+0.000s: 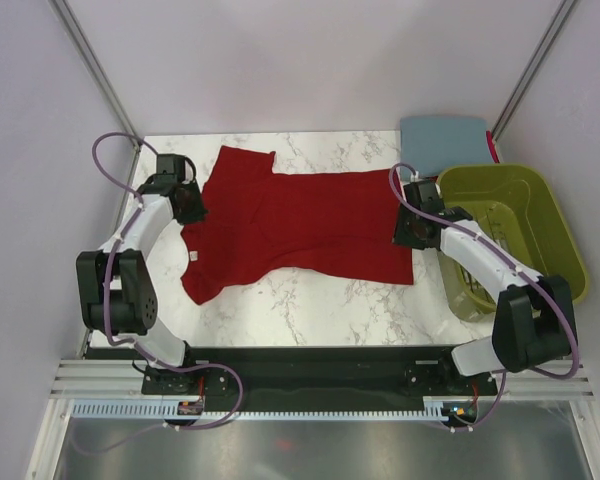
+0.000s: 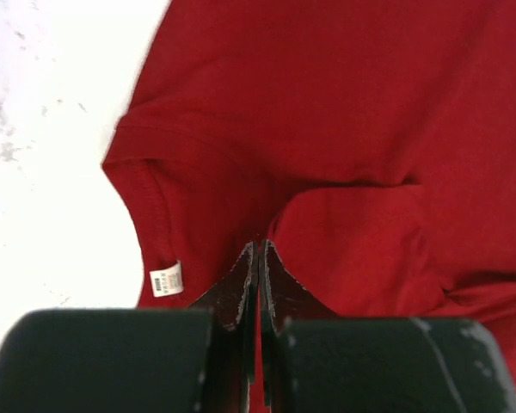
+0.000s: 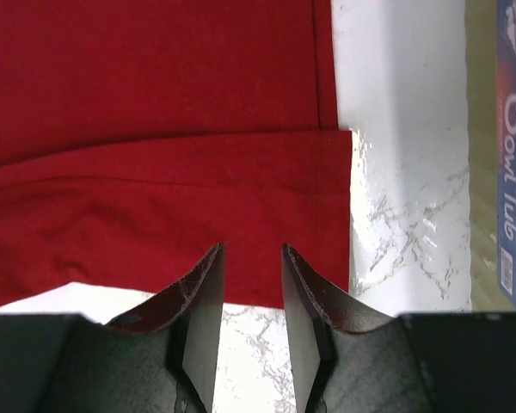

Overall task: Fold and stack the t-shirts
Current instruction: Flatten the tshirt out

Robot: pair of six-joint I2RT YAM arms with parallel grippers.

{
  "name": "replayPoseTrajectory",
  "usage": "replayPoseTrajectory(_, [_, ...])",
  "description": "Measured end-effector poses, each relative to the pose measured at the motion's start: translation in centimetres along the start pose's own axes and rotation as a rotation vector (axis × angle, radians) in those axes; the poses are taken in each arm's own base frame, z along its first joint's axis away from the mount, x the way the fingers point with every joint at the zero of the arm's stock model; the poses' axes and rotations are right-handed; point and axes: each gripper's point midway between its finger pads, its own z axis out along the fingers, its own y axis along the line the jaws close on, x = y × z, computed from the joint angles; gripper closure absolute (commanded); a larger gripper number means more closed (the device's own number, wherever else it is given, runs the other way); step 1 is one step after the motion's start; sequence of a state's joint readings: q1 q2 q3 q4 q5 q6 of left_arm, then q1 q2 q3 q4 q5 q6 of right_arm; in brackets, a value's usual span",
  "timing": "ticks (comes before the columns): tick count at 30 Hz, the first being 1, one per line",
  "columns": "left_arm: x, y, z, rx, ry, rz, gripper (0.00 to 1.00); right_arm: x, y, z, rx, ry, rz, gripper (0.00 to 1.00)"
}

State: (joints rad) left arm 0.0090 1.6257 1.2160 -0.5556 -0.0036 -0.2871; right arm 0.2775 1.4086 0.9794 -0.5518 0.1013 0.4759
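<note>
The dark red t-shirt [image 1: 300,225] lies spread across the marble table [image 1: 310,310], collar to the left and hem to the right, with its near side folded over. My left gripper [image 1: 188,203] is at the collar end. In the left wrist view it [image 2: 261,243] is shut on nothing, above the red t-shirt [image 2: 344,103] beside the white neck tag [image 2: 165,280]. My right gripper [image 1: 408,230] hovers at the hem corner. Its jaws [image 3: 252,249] stand open over the red hem [image 3: 155,198], holding nothing. The slate blue-grey t-shirt [image 1: 442,133] lies folded at the back right.
The olive-green basket [image 1: 500,215] stands at the right table edge, close beside my right arm. Its wall [image 3: 482,172], with a blue label, shows in the right wrist view. White walls enclose the table on three sides.
</note>
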Motion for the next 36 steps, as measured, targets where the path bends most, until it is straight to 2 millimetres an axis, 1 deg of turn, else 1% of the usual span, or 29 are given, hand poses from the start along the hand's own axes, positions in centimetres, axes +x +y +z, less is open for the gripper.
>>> replayPoseTrajectory(3, [0.2,-0.9,-0.4,0.050,0.010,-0.016,0.98,-0.1,-0.1,1.1,0.025,0.023,-0.013,0.58])
replayPoseTrajectory(5, [0.5,-1.6,-1.1,0.090,0.013,-0.025,0.98,0.1,-0.3,2.0,0.046,0.044,-0.016,0.57])
replayPoseTrajectory(8, [0.6,-3.1,-2.5,0.144,-0.004,-0.017,0.98,-0.1,-0.8,3.1,0.091,0.059,-0.020,0.56])
replayPoseTrajectory(12, [0.5,-5.3,-5.3,0.231,-0.050,0.005,0.98,-1.3,-1.2,4.3,0.156,0.048,-0.017,0.56])
replayPoseTrajectory(14, [0.3,-5.5,-6.5,0.249,-0.081,0.010,0.98,-1.8,-1.4,5.0,0.190,0.036,0.004,0.56])
replayPoseTrajectory(16, [-0.2,-5.6,-7.7,0.257,-0.115,0.010,0.98,-1.8,-1.8,5.5,0.222,0.031,0.035,0.57])
replayPoseTrajectory(23, [-1.6,-5.8,-10.2,0.278,-0.201,0.000,0.98,-1.6,-3.1,6.9,0.342,0.016,0.153,0.57])
replayPoseTrajectory(26, [-1.7,-5.9,-10.4,0.282,-0.210,-0.002,0.98,-1.8,-3.5,7.0,0.374,0.002,0.186,0.57])
replayPoseTrajectory(30, [-1.5,-5.8,-10.3,0.282,-0.206,-0.003,0.98,-2.0,-4.0,7.1,0.407,-0.019,0.214,0.57])
replayPoseTrajectory(36, [-1.3,-5.9,-10.2,0.285,-0.200,-0.014,0.98,-1.6,-4.1,7.8,0.429,-0.011,0.242,0.57])
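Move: The t-shirt's right edge has a small notch, where the upper layer meets the strip below, about 6 cm ahead of the right hand, 5 cm to its right and 8 cm below. The shirt's near right corner is some 9 cm back from that notch; the green tub's middle lies 25 cm right and 4 cm ahead of the hand, the blue board roughly 29 cm ahead and 12 cm right. From the left hand the notch is around 54 cm right, level ahead, 9 cm lower. Towards the notch in the t-shirt's right edge the right hand sinks about 6 cm while reaching 5 cm forward and 4 cm right, turning some 25 degrees clockwise with its left side dipping, fingers kept part-open above the cloth. The left hand, still shut, shifts right and slightly back, then mainly climbs about 10 cm away from the shirt, its fingertips tipping forward-up. ##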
